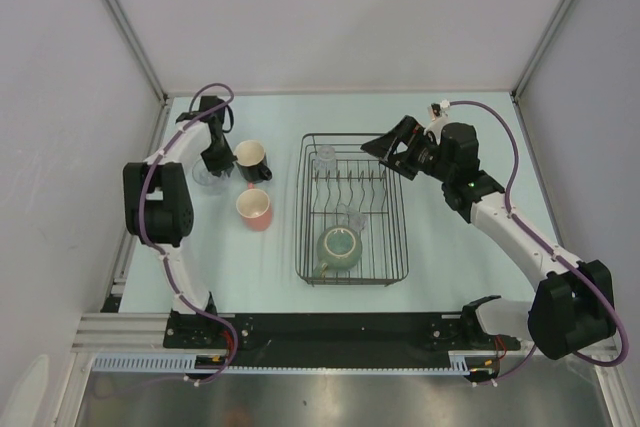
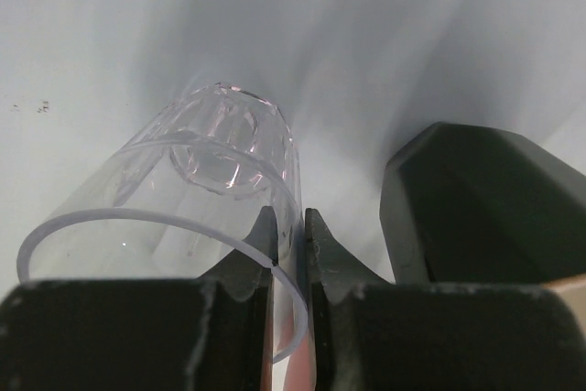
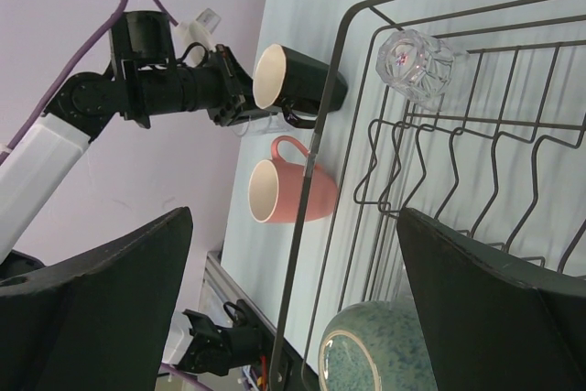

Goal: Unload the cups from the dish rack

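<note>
My left gripper (image 1: pixel 212 169) is shut on the wall of a clear glass tumbler (image 2: pixel 211 190), one finger inside the rim and one outside, at the table's far left. A dark pale-rimmed cup (image 1: pixel 252 157) stands right beside it, and a salmon-pink cup (image 1: pixel 254 209) stands a little nearer. The black wire dish rack (image 1: pixel 352 135) holds a sage-green mug (image 1: pixel 340 247) at its near end, one clear tumbler (image 1: pixel 325 155) at its far-left corner and another (image 1: pixel 350 217) by the mug. My right gripper (image 1: pixel 390 152) hangs open over the rack's far-right corner, holding nothing.
White walls and metal frame posts (image 1: pixel 120 17) close in the table on three sides. The left arm's purple cable (image 1: pixel 215 92) loops behind its wrist. In the right wrist view the rack's rim wire (image 3: pixel 316 190) runs between my fingers, in front of the pink cup (image 3: pixel 293 191).
</note>
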`<state>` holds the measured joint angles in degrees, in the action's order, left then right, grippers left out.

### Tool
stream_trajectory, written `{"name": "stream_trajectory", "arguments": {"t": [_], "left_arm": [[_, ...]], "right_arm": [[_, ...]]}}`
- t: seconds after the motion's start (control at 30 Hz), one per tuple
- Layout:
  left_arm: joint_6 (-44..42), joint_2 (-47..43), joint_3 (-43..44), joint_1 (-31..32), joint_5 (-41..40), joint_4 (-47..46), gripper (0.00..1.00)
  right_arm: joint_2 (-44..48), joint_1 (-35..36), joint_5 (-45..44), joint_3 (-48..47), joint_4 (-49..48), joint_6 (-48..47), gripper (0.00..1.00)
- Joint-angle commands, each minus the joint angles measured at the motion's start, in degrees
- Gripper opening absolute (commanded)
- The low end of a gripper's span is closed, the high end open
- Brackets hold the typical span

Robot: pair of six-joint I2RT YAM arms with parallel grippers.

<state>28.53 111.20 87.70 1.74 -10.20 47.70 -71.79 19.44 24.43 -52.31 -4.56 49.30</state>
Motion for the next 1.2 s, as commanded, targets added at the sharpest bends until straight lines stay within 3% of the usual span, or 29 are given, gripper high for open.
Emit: {"name": "stream_trajectory", "arguments": {"t": [0.0,0.33,0.43,0.6,1.0,1.1,1.17], "left_arm": [[0.91,0.6,-0.34,0.11,0.97,-2.09,0.02],[0.65,-0.19,2.82,0.11,0.09,-1.03,0.26],[0.65,-1.86,3.61,0.11,-0.96,-0.94,0.4],[1.08,-5.2,3.7,0.11,-2.81,-0.51,0.55],[2.14,-15.82,3.71,1.42,-5.09,0.9,0.67],[3.02,-18.46,3.36,1.86,-5.27,1.08,0.69],[3.54,-21.45,3.44,2.56,-5.27,0.99,0.69]], "right_arm": [[0.16,0.25,-0.08,0.11,-1.51,-0.78,1.0],[0.07,0.25,-0.43,0.72,-1.51,-1.13,1.0],[-0.02,0.33,-0.26,0.81,-1.68,-1.22,1.0],[-0.54,0.51,0.45,0.9,-2.21,-1.05,1.0],[-0.46,1.04,-0.17,-1.03,1.83,-5.08,1.0],[-1.59,3.14,-2.27,-5.05,8.93,-11.04,1.0],[-4.04,7.68,-8.05,-8.84,19.2,-19.35,1.0]]}}
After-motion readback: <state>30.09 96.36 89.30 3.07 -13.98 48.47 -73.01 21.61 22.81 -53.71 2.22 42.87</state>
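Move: The left hand still pinches the clear cup by its rim; the cup's middle lies about 4 cm to its left, level fore and aft, some 4 cm below. The black mug is about 3 cm ahead and 6 cm right, the pink mug 9 cm back and 7 cm right, both some 4 cm lower. From the right hand, the clear cup is roughly 42 cm left, 7 cm ahead, 23 cm below. The left hand lowers the clear cup about 1 cm, opens off its rim, then rises some 11 cm. ##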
